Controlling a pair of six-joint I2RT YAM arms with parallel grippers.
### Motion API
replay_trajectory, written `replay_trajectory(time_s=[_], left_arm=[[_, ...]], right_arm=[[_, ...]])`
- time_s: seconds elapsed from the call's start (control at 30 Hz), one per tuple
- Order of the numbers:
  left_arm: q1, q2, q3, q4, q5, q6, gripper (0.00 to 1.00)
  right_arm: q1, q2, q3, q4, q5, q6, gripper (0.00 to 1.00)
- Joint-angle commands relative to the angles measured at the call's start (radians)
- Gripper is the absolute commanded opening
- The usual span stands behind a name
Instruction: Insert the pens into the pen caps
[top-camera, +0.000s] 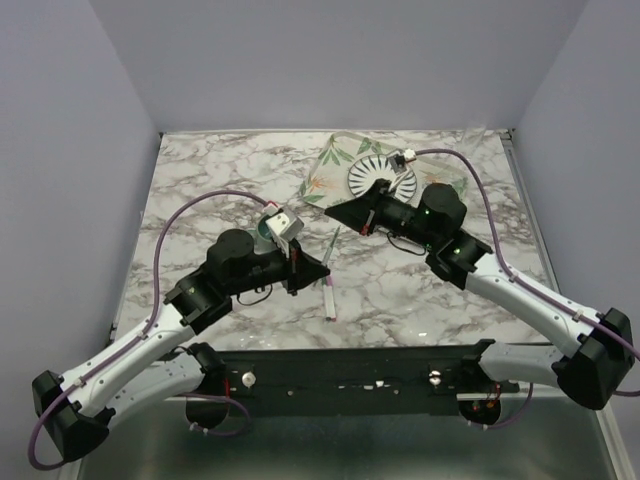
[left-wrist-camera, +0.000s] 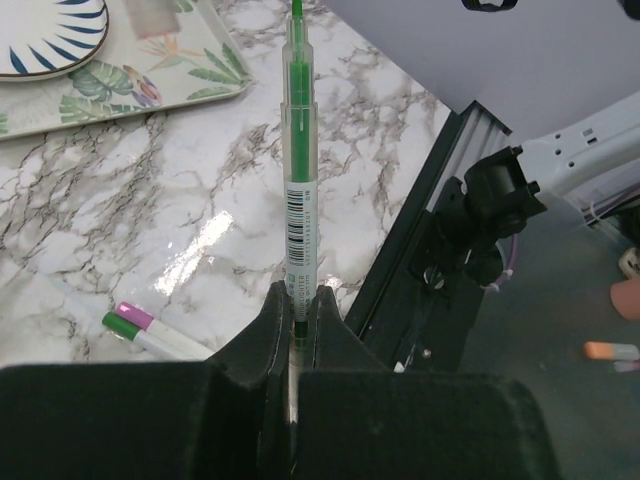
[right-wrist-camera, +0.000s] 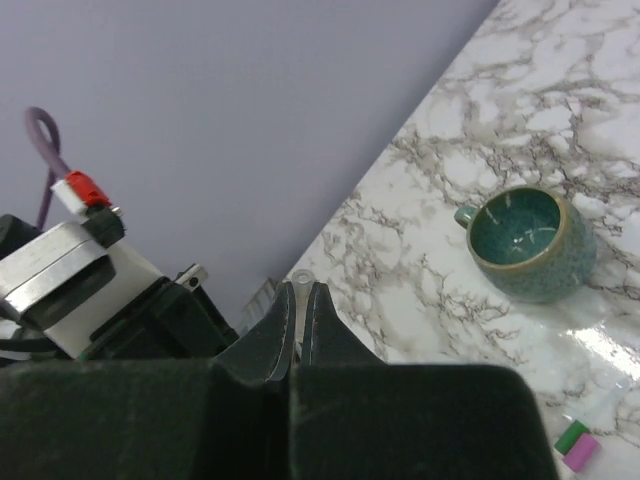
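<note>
My left gripper (left-wrist-camera: 300, 295) is shut on the lower end of a slim clear pen with green ink (left-wrist-camera: 300, 150), held off the table with its green tip pointing away. In the top view this gripper (top-camera: 324, 267) is at the table's middle and the pen (top-camera: 332, 245) slants up from it. Two whitish pens lie side by side on the marble; a pink-purple piece (left-wrist-camera: 136, 316) and a green piece (left-wrist-camera: 121, 324) sit at their ends, also in the right wrist view (right-wrist-camera: 575, 445). My right gripper (right-wrist-camera: 301, 290) is shut on a small pale translucent tube end (right-wrist-camera: 302, 277), above the table (top-camera: 336, 213).
A teal green cup (right-wrist-camera: 525, 240) stands on the marble, partly hidden behind my left wrist in the top view (top-camera: 262, 232). A leaf-patterned tray (top-camera: 330, 165) at the back holds a striped plate (top-camera: 385, 178). The table's dark front rail (left-wrist-camera: 400, 270) runs close to the held pen.
</note>
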Motion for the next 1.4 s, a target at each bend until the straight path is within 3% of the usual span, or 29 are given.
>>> replay_trajectory(time_s=[0.0,0.13,1.37], left_arm=[[0.044,-0.032,-0.012,0.082,0.103,-0.053,0.00],[0.064,-0.023,-0.009,0.089,0.127,-0.054,0.00],[0.081,-0.063,-0.025,0.099,0.095,-0.048,0.00]], right_arm=[[0.010,-0.095,-0.057,0.231,0.077,0.034,0.01],[0.010,-0.149,-0.120,0.303,0.089,0.034,0.01],[0.039,-0.164,-0.180,0.336,0.089,0.006,0.01]])
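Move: The cap in the right gripper sits about 9 cm ahead of the left gripper, level sideways and some 7 cm higher. From the right gripper, the tip of the pen held upright in the left lies roughly 5 cm back, 3 cm right and 2 cm above. The two capped pens lie on the table some 6 cm back, 1 cm right and 32 cm below the right gripper; the mug is about 11 cm ahead, 16 cm left and 29 cm below it. Lift the right gripper about 7 cm, easing it back and to the right and tilting its fingers up some 15 degrees, to carry the held cap up over the pen tip; then let it sink 2 to 3 cm. Meanwhile raise the left gripper about 3 cm, tipping its fingers slightly up with the upright pen. Keep both grips shut. ##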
